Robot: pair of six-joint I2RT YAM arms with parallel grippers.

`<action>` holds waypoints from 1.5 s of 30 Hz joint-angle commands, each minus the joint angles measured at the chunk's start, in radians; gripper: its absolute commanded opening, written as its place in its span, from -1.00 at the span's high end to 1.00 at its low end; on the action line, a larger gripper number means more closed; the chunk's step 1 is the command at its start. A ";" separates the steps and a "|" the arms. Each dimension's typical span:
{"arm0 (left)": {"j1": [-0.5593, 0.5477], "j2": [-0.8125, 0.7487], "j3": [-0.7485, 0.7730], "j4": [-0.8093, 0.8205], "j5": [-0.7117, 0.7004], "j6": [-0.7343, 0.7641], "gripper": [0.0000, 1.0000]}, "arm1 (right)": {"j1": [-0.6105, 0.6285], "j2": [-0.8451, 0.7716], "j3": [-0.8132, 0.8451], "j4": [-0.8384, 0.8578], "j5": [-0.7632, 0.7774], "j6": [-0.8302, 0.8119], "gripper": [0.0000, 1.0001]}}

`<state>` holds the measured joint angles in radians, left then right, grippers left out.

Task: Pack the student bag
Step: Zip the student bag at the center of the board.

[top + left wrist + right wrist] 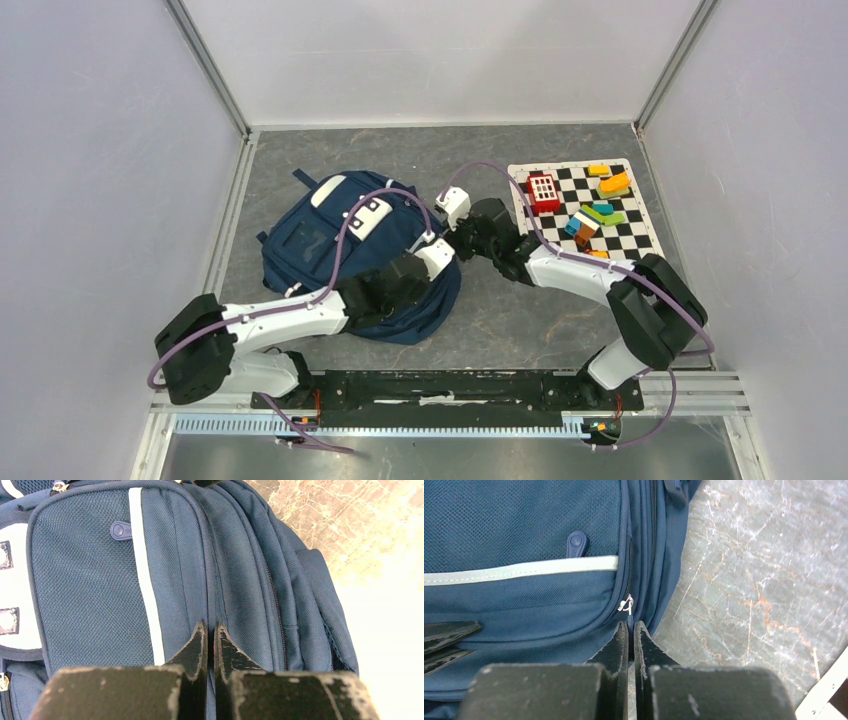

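Note:
The student bag (320, 240) is a big navy backpack with grey strips, lying flat left of centre. My left gripper (440, 262) reaches over its near right side. In the left wrist view its jaws (210, 628) are shut, pinching a fold of the bag's fabric (90, 580) beside a zip seam. My right gripper (460, 232) comes in from the right to the bag's right edge. In the right wrist view it (631, 625) is shut on the blue zip pull just below the metal slider (626, 604) of the bag (524, 525).
A black-and-white checkered mat (630, 232) lies at the back right with several coloured blocks and a red calculator-like toy (543, 190) on it. Grey walls enclose the marbled floor (749, 580). A metal rail (450, 400) runs along the near edge.

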<state>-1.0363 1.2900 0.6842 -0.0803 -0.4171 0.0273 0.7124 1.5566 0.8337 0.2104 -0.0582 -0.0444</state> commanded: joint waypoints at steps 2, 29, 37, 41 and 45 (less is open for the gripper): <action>-0.034 -0.115 -0.009 -0.100 0.153 -0.103 0.96 | -0.037 0.033 0.138 -0.078 -0.033 -0.148 1.00; -0.007 -0.278 -0.034 -0.128 0.097 -0.237 -0.99 | -0.069 0.014 0.241 -0.153 -0.109 -0.086 -0.96; 0.269 -0.328 0.007 -0.184 0.168 -0.339 -0.99 | -0.211 -0.251 0.020 -0.208 0.029 0.037 -0.96; 0.439 -0.351 0.088 -0.303 0.146 -0.389 -0.99 | -0.320 -0.425 -0.094 -0.283 0.105 0.085 -0.96; 0.511 -0.423 0.166 -0.393 0.028 -0.346 -0.99 | -0.402 -0.646 -0.194 -0.310 0.215 0.077 -0.96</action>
<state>-0.5709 0.9501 0.7464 -0.3790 -0.2832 -0.2977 0.3637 1.1034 0.7082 -0.0715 0.0166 0.0048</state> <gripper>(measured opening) 0.993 0.980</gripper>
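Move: Seven centimetres or so ahead of the left fingers and 4 to their right, at their height, is the zip pull the right hand already pinches; the left fingers already grip the seam. The reflective strip's middle lies 2 cm back and 5 left of the left hand, the white patch 7 ahead and 11 left. From the right hand, the side strap is about 7 ahead and 5 left, the chessboard some 28 right, 2 ahead and 8 down. Drawing the seam back about 4 cm with the left hand, while the right drags the zip pull some 5 cm to the left along the seam; both then open wide and let go. The right lifts and sweeps about 22 cm right towards the chessboard, turning clockwise; the left swings forward and left over the bag, rising and turning counter-clockwise some 30 degrees. ##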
